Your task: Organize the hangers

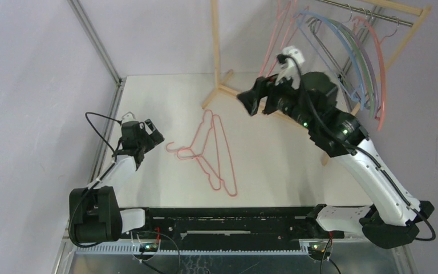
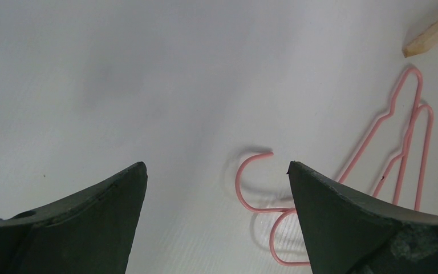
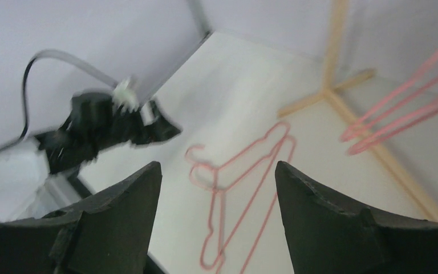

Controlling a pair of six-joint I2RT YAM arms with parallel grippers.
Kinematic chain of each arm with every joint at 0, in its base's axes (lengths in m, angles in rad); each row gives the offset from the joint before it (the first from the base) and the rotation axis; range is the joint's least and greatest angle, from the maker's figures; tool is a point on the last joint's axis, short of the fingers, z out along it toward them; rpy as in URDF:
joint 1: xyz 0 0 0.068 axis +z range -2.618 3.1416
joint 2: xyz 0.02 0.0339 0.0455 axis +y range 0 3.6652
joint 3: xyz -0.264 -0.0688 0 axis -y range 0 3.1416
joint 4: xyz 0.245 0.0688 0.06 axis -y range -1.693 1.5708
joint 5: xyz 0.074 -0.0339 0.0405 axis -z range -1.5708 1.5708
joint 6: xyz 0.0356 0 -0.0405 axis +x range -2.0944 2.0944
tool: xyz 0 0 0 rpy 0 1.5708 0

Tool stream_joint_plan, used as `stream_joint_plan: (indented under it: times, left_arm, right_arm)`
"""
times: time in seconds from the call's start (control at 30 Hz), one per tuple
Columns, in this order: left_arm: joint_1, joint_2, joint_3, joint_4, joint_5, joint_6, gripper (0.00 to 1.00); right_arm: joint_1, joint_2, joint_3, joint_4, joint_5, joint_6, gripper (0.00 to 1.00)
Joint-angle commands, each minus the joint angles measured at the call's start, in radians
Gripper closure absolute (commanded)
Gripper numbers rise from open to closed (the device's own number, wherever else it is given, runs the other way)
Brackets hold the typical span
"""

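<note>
Two pink wire hangers (image 1: 194,154) lie overlapped flat on the white table, hooks pointing left. My left gripper (image 1: 151,132) is open and empty just left of their hooks; in the left wrist view the hooks (image 2: 238,182) lie between my fingertips, nearer the right finger (image 2: 342,217). My right gripper (image 1: 251,104) is open and empty, raised above the table near the rack, looking down at the same hangers (image 3: 215,190). Pink hangers (image 1: 274,43) and thicker blue, lilac, green and salmon hangers (image 1: 365,63) hang on the rack rail.
The pale wooden rack frame (image 1: 215,45) stands at the back, its feet spread on the table (image 1: 222,88), one foot end showing in the left wrist view (image 2: 430,35). A metal rail edge (image 1: 105,142) runs along the table's left side. Lilac walls surround the table.
</note>
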Motion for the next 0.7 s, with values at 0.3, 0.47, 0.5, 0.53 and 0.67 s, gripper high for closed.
stream_joint_plan:
  times: [0.3,0.47,0.5,0.53,0.67]
  left_arm:
    - [0.007,-0.007,0.041,0.029,0.004,-0.033,0.01]
    - [0.006,-0.023,0.024,0.028,0.002,-0.039,0.01]
    - [0.006,-0.025,0.022,0.029,0.001,-0.041,0.01]
    - [0.007,-0.028,0.019,0.031,0.002,-0.043,0.01]
    - [0.006,-0.031,0.014,0.036,-0.001,-0.045,0.01]
  right_arm:
    - [0.202,0.262,-0.262,0.029,-0.211,-0.087,0.31]
    - [0.216,0.432,-0.232,0.064,-0.213,-0.121,0.39]
    - [0.226,0.464,-0.217,0.058,-0.201,-0.135,0.40]
    - [0.236,0.497,-0.193,0.051,-0.191,-0.147,0.41]
    - [0.266,0.599,-0.157,0.057,-0.183,-0.161,0.41]
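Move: The two overlapping pink hangers on the table lie about 12 cm to the left of my right hand, 2 cm back and some 44 cm below. The near end of the wooden foot stands 20 cm farther out than them, roughly level sideways. The hanging pink hangers are around 16 cm ahead of my right hand and 7 cm to its right, at about its height. From my idle left hand, the table hangers lie about 20 cm right, 8 cm back and 8 cm below. With my empty right hand I swing left, away from the hanging hangers, and then plunge towards the two pink hangers on the table: about 32 cm down and 14 cm left in all, with only a slight net draw back. I tip the nearly level fingers steeply downward, still aimed partly left, and narrow their opening to a bit over half, touching nothing yet. ##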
